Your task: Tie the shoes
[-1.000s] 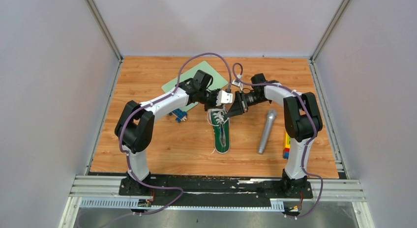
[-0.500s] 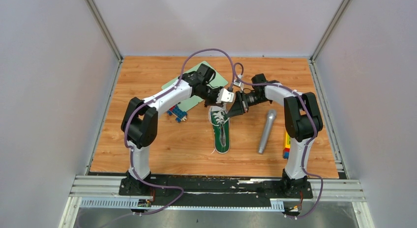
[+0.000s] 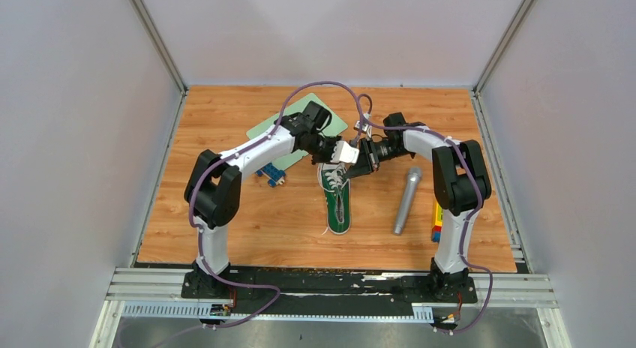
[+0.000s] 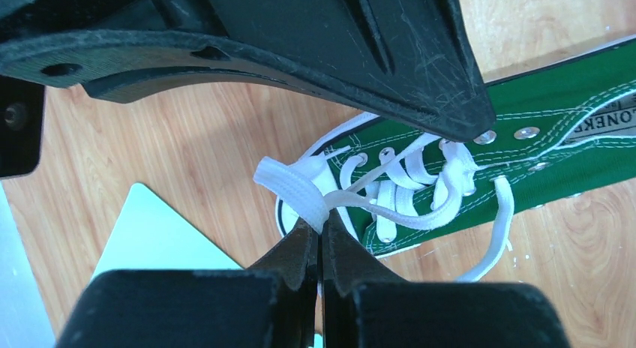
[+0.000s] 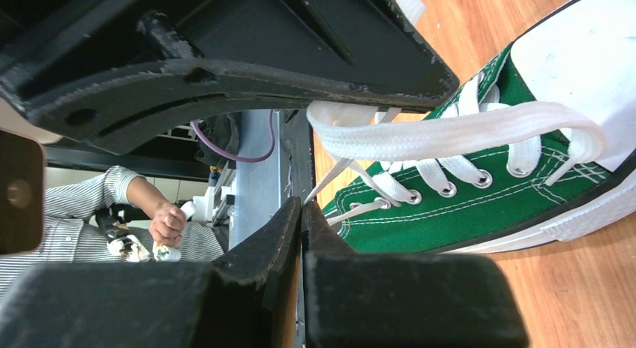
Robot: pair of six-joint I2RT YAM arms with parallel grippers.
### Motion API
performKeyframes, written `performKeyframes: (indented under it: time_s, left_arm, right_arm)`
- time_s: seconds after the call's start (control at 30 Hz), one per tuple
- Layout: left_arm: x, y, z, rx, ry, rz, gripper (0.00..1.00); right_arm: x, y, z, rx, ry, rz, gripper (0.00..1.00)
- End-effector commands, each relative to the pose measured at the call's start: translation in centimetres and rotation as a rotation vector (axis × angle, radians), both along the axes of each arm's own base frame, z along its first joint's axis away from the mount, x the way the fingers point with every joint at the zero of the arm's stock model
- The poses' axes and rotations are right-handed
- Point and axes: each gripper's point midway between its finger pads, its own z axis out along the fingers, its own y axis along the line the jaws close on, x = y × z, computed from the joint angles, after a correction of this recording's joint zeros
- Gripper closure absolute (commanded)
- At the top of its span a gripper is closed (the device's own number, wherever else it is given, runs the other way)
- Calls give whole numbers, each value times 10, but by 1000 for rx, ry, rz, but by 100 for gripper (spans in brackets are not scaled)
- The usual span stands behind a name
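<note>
A green canvas shoe (image 3: 337, 202) with a white sole lies lengthwise at mid-table, its white laces (image 3: 334, 179) bunched at the far end. Both grippers meet just above that end. In the left wrist view my left gripper (image 4: 319, 226) is shut on a folded loop of white lace (image 4: 289, 187), lifted off the shoe (image 4: 555, 149). My right gripper (image 5: 302, 203) is shut, with a thin lace strand (image 5: 330, 179) running from the eyelets into its tips. A wide lace loop (image 5: 450, 134) stretches above the shoe (image 5: 450, 220). From above, the left gripper (image 3: 348, 154) and right gripper (image 3: 355, 168) almost touch.
A grey microphone (image 3: 406, 200) lies right of the shoe. A pale green mat (image 3: 264, 129) sits at the back under the left arm, with blue toy blocks (image 3: 271, 173) beside it. Coloured blocks (image 3: 436, 220) rest by the right arm. A person (image 5: 112, 220) shows beyond the table.
The left arm's forearm has swung toward the back and right, with its gripper staying over the shoe's laces. The right gripper has barely moved.
</note>
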Motion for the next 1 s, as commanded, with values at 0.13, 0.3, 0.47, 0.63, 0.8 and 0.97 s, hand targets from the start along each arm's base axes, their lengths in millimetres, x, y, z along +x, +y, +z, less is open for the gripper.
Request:
performKeyframes:
  time_s: [0.13,0.3,0.47,0.63,0.8,0.97]
  left_arm:
    - [76,18,31,-15,-346,314,100]
    - [83,14,32,-73,-316,413,100]
    - [58,17,14,-100,-192,443,100]
    - [19,21,-3,-117,-44,427,100]
    - [9,21,-8,-171,23,511,100]
    - [17,21,-4,-231,42,611,100]
  right_arm:
    - [-17,4,29,140,187,34,94]
    - [-17,7,31,142,221,41,91]
    - [-13,11,34,143,240,51,89]
    - [4,2,30,47,131,-4,85]
    - [34,-25,-2,-181,-102,-112,76]
    - [64,-44,-44,-338,-396,-166,65]
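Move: Your closed left fingers hold a lace just above and beyond the toe; the shoe's lacing lies about 7 cm back, 1 cm right and 5 cm below them. The green clipboard's middle is roughly 10 cm left and 6 cm ahead, on the table. From the right fingers, which nip a thin lace strand, the lacing is about 2 cm back, 3 cm left and 6 cm below; the microphone is some 16 cm right and 8 cm back. Keep the lace pinched in the left gripper and pull it forward about 6 cm past the toe, then swing back as far while sinking and drifting left, turning about 30 degrees counter-clockwise. Ease the right hand slightly back and up, then open its fingers partway, let go of the strand and take it forward, right and down, away from the lacing. ##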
